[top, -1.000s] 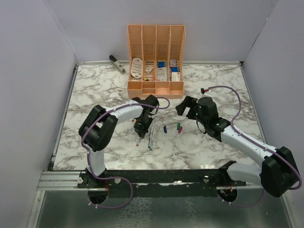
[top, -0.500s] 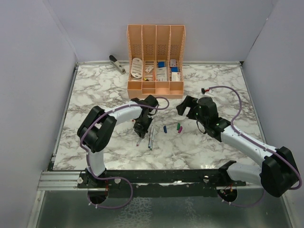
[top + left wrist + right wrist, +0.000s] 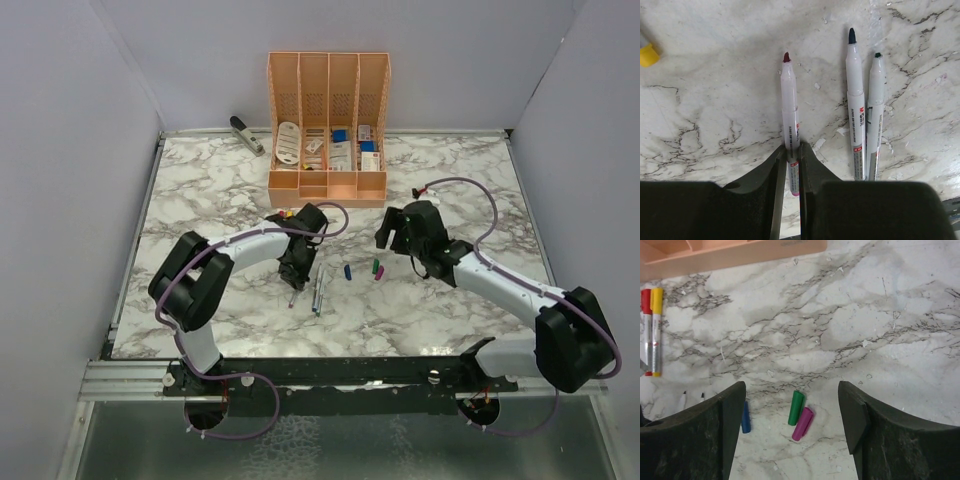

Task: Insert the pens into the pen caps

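Observation:
My left gripper (image 3: 792, 150) is shut on a pale pen (image 3: 790, 107) with a dark red tip, which lies flat on the marble and points away from the jaws. Two more uncapped pens, one blue-tipped (image 3: 855, 100) and one green-tipped (image 3: 875, 110), lie side by side just to its right. My right gripper (image 3: 790, 387) hangs open above the green cap (image 3: 796, 408) and the magenta cap (image 3: 803, 423), which touch each other. The blue cap (image 3: 745, 417) lies by its left finger. From above, the caps (image 3: 375, 268) sit between the two grippers. Two pens with a red cap (image 3: 645, 300) and a yellow cap (image 3: 656, 300) on them lie further left.
An orange desk organiser (image 3: 328, 120) full of small items stands at the back centre, its front edge (image 3: 740, 252) close ahead of my right gripper. A grey stapler (image 3: 246, 134) lies at the back left. Grey walls enclose the marble table (image 3: 200, 190).
The right gripper has moved slightly down towards the table and its jaws have narrowed a little. The left arm's elbow has swung left and down while its gripper stays on the pen.

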{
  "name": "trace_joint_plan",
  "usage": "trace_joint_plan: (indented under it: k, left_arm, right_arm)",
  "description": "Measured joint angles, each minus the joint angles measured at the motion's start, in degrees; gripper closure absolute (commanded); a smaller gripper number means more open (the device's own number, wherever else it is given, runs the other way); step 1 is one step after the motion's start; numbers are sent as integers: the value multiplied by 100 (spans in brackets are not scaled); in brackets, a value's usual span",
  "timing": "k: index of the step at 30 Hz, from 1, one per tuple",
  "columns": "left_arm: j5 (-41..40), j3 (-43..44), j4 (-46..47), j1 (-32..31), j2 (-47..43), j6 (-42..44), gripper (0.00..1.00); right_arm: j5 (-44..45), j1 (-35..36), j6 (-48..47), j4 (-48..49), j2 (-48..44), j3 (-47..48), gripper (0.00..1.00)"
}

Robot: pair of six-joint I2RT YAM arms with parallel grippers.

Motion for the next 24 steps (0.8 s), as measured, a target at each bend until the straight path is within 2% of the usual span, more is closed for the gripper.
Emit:
trace_joint_plan:
  k: [8,15,24]
  left_arm:
    - [-129,-247,369,-11,-313,-35,100]
    - [-481,-275,927,-22,-420,-35,100]
    - [-966,-264,962,-15,-551,-26,100]
  right_arm:
    - [26,35,-254,-546,455,136,51]
    - [15,258,-251,-850,476,133,50]
    - [-55,509,-212,-1029,767,118,49]
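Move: Straight behind my right hand by about 5 cm, and some 10 cm below it, lies the pink pen cap. The green cap is roughly 3 cm back and 1 cm left of this hand, the blue one 5 cm back and 7 cm left. My left hand already pinches the pink-ended pen down at the table: the pink cap lies about 19 cm to its right and 4 cm ahead, the two uncapped pens 6 cm right and 2 cm ahead, the capped pens 13 cm ahead, 4 cm left. I bring my right hand down about 6 cm, soon drawing it back some 4 to 5 cm as well, towards the pink cap, tipping the fingers more steeply downward and narrowing them to about half open, touching nothing yet. Keeping its pinch on the pen, my left hand carries it forward about 4.5 cm and up 2 cm, swinging the fingertips forward some 15 degrees. ##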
